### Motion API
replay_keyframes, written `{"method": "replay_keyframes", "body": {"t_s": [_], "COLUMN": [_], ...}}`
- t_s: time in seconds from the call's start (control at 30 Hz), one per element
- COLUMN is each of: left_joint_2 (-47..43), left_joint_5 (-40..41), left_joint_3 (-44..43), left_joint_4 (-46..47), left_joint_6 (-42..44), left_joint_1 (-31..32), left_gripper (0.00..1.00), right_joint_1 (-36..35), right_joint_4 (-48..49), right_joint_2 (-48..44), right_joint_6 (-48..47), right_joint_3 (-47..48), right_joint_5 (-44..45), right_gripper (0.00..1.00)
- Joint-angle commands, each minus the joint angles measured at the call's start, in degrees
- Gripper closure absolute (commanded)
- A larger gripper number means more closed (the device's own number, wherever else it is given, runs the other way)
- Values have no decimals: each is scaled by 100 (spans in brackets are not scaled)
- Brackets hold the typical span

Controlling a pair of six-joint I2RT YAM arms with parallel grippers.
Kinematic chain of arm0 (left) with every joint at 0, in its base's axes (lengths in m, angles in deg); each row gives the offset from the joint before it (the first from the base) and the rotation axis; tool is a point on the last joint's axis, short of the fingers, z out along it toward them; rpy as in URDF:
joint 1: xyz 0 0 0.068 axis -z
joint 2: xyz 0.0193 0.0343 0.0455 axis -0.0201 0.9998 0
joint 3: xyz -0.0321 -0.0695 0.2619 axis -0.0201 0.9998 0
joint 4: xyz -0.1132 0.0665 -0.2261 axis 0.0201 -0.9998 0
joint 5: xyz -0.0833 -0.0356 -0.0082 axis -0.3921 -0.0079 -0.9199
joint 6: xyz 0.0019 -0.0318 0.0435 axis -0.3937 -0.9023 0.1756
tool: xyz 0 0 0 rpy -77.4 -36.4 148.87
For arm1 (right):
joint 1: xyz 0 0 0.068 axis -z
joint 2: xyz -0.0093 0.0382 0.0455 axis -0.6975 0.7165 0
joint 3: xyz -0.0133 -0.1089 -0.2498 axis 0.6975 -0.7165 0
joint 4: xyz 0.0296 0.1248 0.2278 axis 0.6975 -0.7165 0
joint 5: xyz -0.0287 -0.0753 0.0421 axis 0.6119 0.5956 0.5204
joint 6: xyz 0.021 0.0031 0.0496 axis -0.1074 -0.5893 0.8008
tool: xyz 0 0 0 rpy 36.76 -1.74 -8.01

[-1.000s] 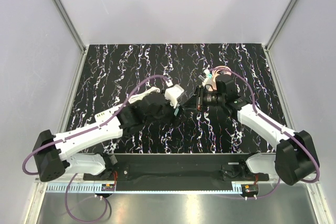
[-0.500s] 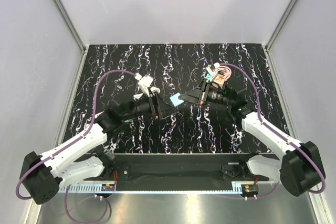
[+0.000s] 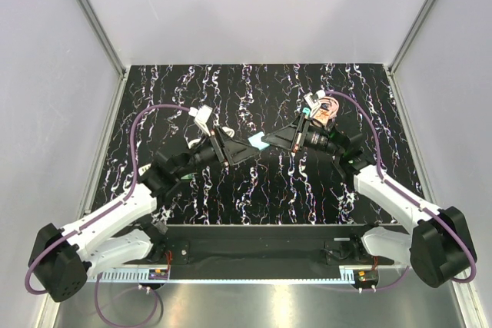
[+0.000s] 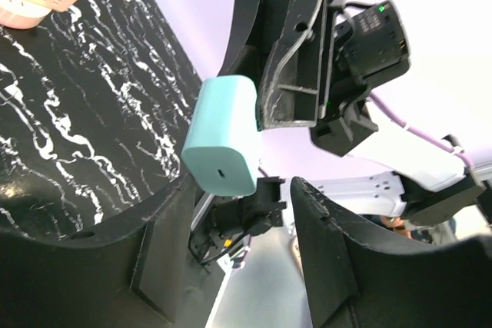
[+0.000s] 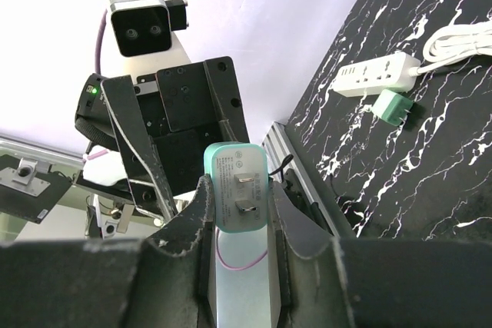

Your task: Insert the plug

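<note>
The plug (image 5: 236, 186) is a small teal cube whose white face and two metal prongs point at the right wrist camera. My right gripper (image 5: 236, 193) is shut on its sides and holds it in the air above the middle of the table. From above, the plug (image 3: 257, 142) hangs between the two grippers. My left gripper (image 4: 238, 213) faces it, open, with nothing between its fingers. The plug (image 4: 223, 144) sits just beyond the tip of the left finger (image 4: 157, 255). The right gripper (image 3: 270, 141) and left gripper (image 3: 244, 149) nearly meet.
A white power strip (image 5: 377, 74) with a white cable lies on the black marbled table (image 3: 254, 190), and a brighter green cube (image 5: 393, 105) lies beside it. A pink-and-white block (image 3: 319, 109) with a teal piece sits behind the right wrist. Grey walls enclose the table.
The left arm has risen higher above the table, swung to face the right gripper and moved up to the plug, its jaws narrowing. The right gripper kept hold of the plug and shifted slightly.
</note>
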Motion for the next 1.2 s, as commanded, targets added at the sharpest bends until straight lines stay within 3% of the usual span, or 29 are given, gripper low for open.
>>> {"method": "replay_keyframes", "body": {"t_s": [0.0,0.37,0.47,0.6,0.63,0.7,0.73,0.87,0.93,0.97,1.07,1.13,1.17], "left_joint_2": [4,320,320,303,294,215,171,-223,-408,-592,-900,-1015,-1068], "left_joint_5": [206,153,197,285,407,601,828,1322,1645,1787,2315,2936,3209], "left_joint_3": [-60,-7,11,-16,-33,-86,-112,89,134,82,-120,-278,-549], "left_joint_4": [556,899,952,874,769,357,224,64,-93,-250,-1267,-1726,-2468], "left_joint_6": [-188,-390,-372,-390,-390,-399,-407,-451,-390,-329,-22,67,32], "left_joint_1": [-33,-33,-33,-33,-24,-33,-33,-111,-164,-182,-235,-252,-270], "left_gripper": [45,48,62,93,100,100,100,100,100,100,100,100,100], "right_joint_1": [-22,-22,-22,-22,-22,-22,-22,-22,-22,-22,-13,-13,-13], "right_joint_4": [408,479,479,418,348,163,-64,-602,-900,-1023,-1419,-1612,-1665], "right_joint_2": [-146,-50,-32,-32,-23,-50,-50,-190,-278,-365,-515,-568,-568], "right_joint_6": [123,211,211,220,211,193,150,-52,-175,-211,-334,-404,-413], "right_joint_3": [-37,-117,-134,-178,-170,-117,-99,129,182,234,305,331,349], "right_joint_5": [-118,-189,-224,-137,-93,66,136,356,452,592,838,936,1006], "right_gripper": [100,100,100,100,94,78,61,32,23,14,0,0,0]}}
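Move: The teal plug, pinched by its prong end in the right hand, sits just off the left hand's open fingertips, about 2 cm ahead and 2 cm to the right, at its own height. It is roughly 1 cm ahead and 1 cm left of the right hand point. On the table some 25 cm lower, the green plug lies 4 cm ahead and 22 cm left of the left hand, and the round peach block 21 cm ahead and 18 cm right. The left fingers close on the back end of the teal plug after easing about 1 cm forward onto it, while the right hand holds it nearly still. Only then do the right fingers open wide and let go, that hand dipping some 2 cm. The left hand, keeping its pinch, carries the plug away about 6 cm left and 3 cm forward, turning some 20 degrees counter-clockwise. ##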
